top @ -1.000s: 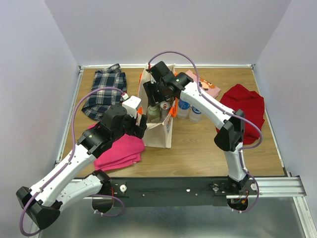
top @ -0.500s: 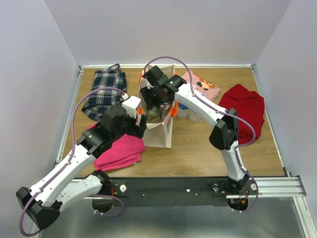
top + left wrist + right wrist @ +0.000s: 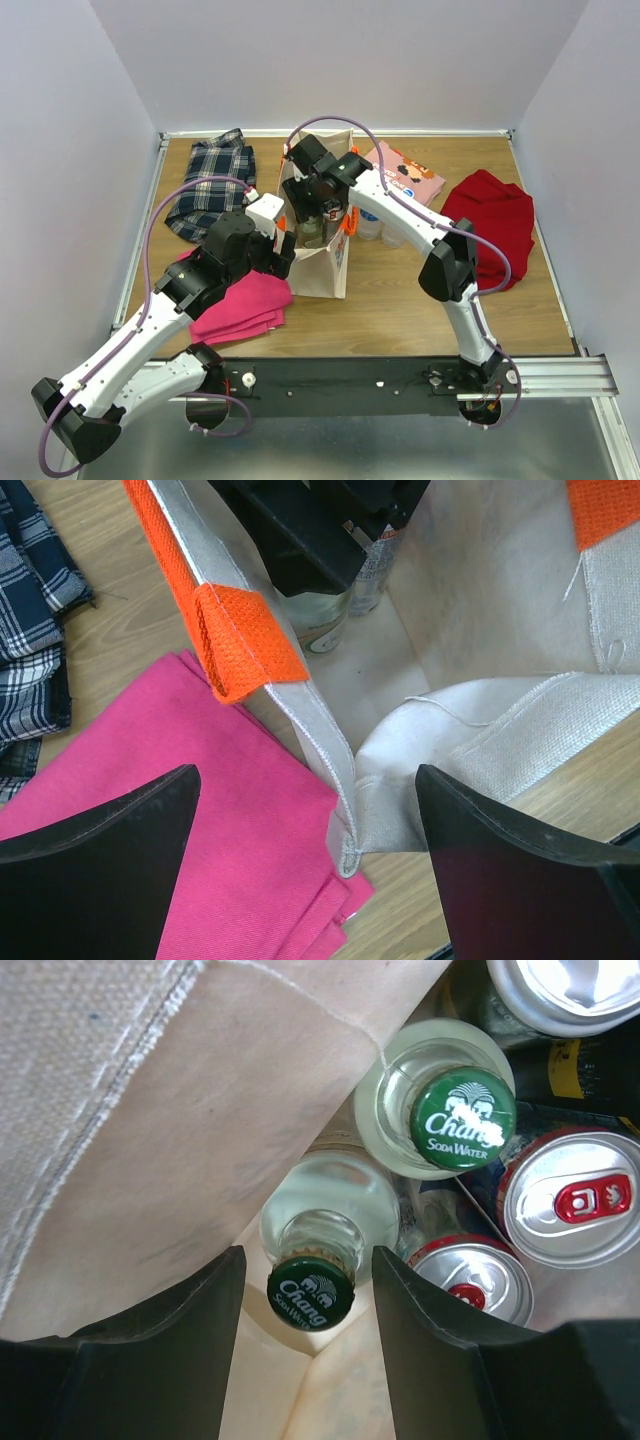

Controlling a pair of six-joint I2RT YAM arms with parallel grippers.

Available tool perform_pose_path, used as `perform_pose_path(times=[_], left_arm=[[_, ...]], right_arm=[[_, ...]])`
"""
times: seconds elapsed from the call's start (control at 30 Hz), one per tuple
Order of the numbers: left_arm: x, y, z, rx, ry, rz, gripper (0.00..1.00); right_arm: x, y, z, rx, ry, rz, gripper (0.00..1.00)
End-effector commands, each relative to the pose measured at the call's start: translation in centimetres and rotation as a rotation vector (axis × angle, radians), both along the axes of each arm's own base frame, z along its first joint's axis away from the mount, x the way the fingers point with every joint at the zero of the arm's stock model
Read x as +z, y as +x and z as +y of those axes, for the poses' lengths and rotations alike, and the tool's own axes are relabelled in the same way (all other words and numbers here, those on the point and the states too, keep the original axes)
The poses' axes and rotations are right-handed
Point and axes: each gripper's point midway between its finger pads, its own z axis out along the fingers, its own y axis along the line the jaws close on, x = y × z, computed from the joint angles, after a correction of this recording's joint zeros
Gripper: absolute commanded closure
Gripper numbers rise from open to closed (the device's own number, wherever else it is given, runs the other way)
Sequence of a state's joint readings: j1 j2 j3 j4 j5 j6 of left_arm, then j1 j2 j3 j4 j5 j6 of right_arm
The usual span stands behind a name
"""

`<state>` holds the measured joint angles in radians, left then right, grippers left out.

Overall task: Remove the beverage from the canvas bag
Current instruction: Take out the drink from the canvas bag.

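The beige canvas bag [image 3: 322, 268] with orange handles stands upright mid-table. My right gripper [image 3: 312, 200] reaches down into it. In the right wrist view a clear glass soda-water bottle with a green cap [image 3: 310, 1292], the beverage, sits between the right gripper's [image 3: 308, 1260] open fingers, with a gap on each side of its neck. A second such bottle [image 3: 462, 1118] and red-tabbed cans [image 3: 575, 1200] stand beside it inside the bag. My left gripper [image 3: 308, 810] is wide open, straddling the bag's near corner seam [image 3: 350, 850] without touching it.
A folded pink cloth [image 3: 240, 305] lies against the bag's left side under the left gripper. A plaid cloth [image 3: 212, 185] is at the back left and a red cloth [image 3: 490, 220] at the right. Plastic water bottles [image 3: 385, 228] and a pink pack [image 3: 410, 175] sit right of the bag.
My right arm has swung left and sunk deeper into the bag, and its jaws have narrowed round the bottle's neck. The left arm has stayed put.
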<state>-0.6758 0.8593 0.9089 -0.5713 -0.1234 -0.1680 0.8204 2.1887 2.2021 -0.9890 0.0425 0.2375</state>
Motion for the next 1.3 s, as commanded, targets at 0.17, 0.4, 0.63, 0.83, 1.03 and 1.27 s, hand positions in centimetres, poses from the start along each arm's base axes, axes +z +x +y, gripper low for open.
perform_pose_path(times=[0.17,0.4,0.63,0.83,1.03,1.27], left_arm=[[-0.3,-0.1,1.1,0.026,0.048,-0.007,0.02],[-0.4,0.0,1.2,0.028,0.055,-0.006,0.02],[-0.2,0.0,1.2,0.031,0.049,-0.010,0.02],[-0.1,0.0,1.2,0.030,0.050,-0.012,0.02],[-0.3,-0.1,1.3,0.030,0.051,-0.009,0.02],[0.2,-0.1,1.2,0.030,0.043,-0.016,0.02]], right_arm=[[-0.9,-0.9,0.4,0.030,-0.025,0.027,0.55],[-1.0,-1.2,0.4,0.037,-0.027,0.033,0.69],[0.0,-1.0,0.7,0.035,-0.011,0.001,0.99],[3.2,0.0,1.1,0.016,0.052,-0.087,0.99],[6.5,0.7,1.4,-0.003,0.122,-0.160,0.99],[7.9,0.8,1.5,-0.009,0.153,-0.185,0.99]])
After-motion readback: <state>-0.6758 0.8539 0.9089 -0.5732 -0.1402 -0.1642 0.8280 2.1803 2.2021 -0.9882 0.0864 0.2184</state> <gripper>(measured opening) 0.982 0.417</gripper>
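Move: The near soda bottle stands upright in the canvas bag right under the right hand, its cap already between the open fingers and its middle some 9 cm below. The second soda bottle is about 6 cm ahead of the hand, the near red-tab can 6 cm to its right and 1 cm ahead, and the far red-tab can 7 cm ahead and 6 cm right. From the left hand the near soda bottle lies about 12 cm ahead, 6 cm right and 15 cm below. Hold the right gripper practically where it is over the near soda bottle, sinking barely half a centimetre, and close the fingers by about a third of their gap until both tips pinch the bottle at its capped neck. Keep that pinch, then ease upward just under 1 cm with hardly any wrist turn. ##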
